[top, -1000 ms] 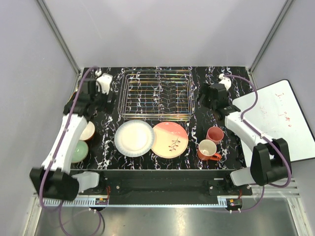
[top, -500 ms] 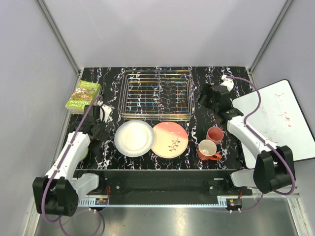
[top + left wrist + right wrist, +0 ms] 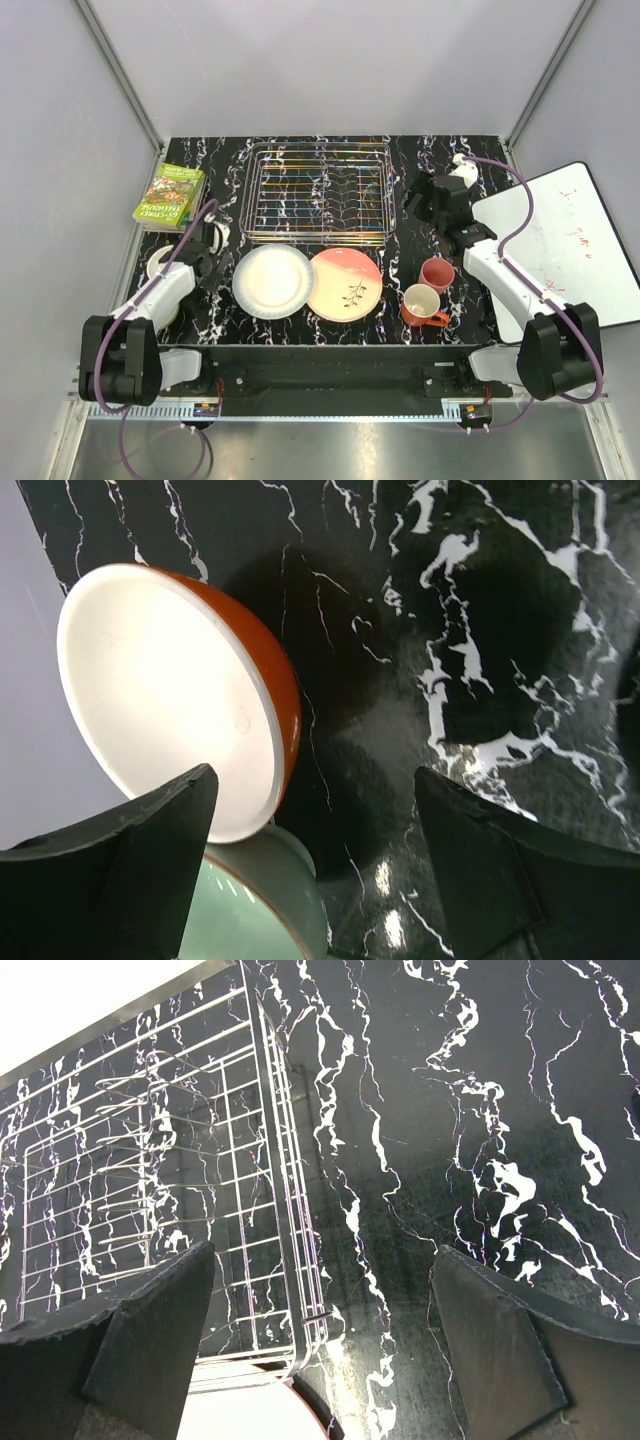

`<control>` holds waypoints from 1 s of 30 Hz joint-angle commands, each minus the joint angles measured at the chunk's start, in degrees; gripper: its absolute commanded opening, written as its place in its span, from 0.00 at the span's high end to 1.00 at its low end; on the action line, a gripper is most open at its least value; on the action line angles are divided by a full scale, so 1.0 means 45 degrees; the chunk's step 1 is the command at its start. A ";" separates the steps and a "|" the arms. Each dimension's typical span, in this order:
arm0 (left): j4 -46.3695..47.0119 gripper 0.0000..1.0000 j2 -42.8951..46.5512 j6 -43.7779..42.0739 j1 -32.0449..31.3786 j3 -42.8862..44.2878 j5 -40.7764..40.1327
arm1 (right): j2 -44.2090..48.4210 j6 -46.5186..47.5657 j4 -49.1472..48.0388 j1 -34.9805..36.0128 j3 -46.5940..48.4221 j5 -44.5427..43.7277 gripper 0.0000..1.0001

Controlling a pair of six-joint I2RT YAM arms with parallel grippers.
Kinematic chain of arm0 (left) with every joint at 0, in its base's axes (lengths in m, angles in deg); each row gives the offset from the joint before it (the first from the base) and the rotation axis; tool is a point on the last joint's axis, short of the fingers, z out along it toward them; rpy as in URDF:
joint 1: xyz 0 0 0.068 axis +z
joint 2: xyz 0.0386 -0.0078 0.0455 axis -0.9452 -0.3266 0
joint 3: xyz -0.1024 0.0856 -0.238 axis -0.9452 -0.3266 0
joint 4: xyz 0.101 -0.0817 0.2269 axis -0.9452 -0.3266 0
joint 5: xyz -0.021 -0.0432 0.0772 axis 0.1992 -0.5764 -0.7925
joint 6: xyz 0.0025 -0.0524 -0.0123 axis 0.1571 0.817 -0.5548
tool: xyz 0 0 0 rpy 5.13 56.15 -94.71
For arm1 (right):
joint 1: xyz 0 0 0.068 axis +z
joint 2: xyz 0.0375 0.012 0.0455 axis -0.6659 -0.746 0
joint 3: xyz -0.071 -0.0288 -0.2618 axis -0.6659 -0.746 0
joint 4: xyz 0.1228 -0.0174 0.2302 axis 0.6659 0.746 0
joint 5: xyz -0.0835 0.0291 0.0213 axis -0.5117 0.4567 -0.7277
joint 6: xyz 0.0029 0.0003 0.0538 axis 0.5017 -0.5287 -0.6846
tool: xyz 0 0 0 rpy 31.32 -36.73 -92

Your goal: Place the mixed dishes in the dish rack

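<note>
The silver wire dish rack (image 3: 315, 192) stands at the back middle with no dishes in it; its near right corner shows in the right wrist view (image 3: 290, 1260). In front of it lie the white plate (image 3: 273, 281) and the peach-pink twig plate (image 3: 345, 284). The pink cup (image 3: 437, 273) and orange mug (image 3: 422, 305) stand to their right. My left gripper (image 3: 315, 820) hangs open low over the orange bowl (image 3: 170, 690) and the pale green bowl (image 3: 250, 900), its left finger above their rims. My right gripper (image 3: 325, 1320) is open above the table beside the rack's right edge.
A green book (image 3: 170, 195) lies at the back left corner. A whiteboard (image 3: 565, 240) lies off the table's right side. Walls enclose the table on the left, back and right. The two bowls touch each other near the left edge.
My left arm has drawn back from the back left corner toward the front, uncovering the green book, and now hangs over the bowls with its jaws slightly narrower. The right arm barely shifted.
</note>
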 commanded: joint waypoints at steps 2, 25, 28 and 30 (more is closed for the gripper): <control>0.2015 0.18 -0.0523 -0.0239 0.0022 -0.0184 -0.0934 | 0.0487 -0.0027 -0.0522 0.0116 -0.0015 -0.0397 0.03; 0.3131 1.00 -0.1209 -0.0221 0.0022 -0.0791 -0.1130 | 0.0760 0.0031 -0.0912 0.0116 -0.0035 -0.0455 0.05; 0.1941 1.00 -0.0234 -0.0026 0.0022 -0.0264 -0.0779 | 0.0858 0.0090 -0.0912 0.0116 -0.0074 -0.0456 0.05; 0.0832 1.00 0.0879 0.0072 0.0022 0.0590 -0.0253 | 0.0877 0.0071 -0.0912 0.0135 -0.0132 -0.0436 0.05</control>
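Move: Just beside the left hand, the orange bowl's middle is about 6 cm to its left, 3 cm ahead and some 5 cm below; its right-hand rim is closest. The green bowl sits roughly 7 cm back and 8 cm left, the stacked books about 17 cm ahead and 5 cm left, and the white plate some 20 cm right and 1 cm back. From the right hand, the orange bowl is about 62 cm left, 13 cm back and well below. Sinking about 3 cm while easing some 2 cm forward and a little left, the left hand brings its open fingers over the orange bowl's right-hand rim, one inside and one outside, and shuts them to pinch the wall. Keeping that pinch, it starts back up by about 1 cm and draws slightly back, its wrist hardly turning. ##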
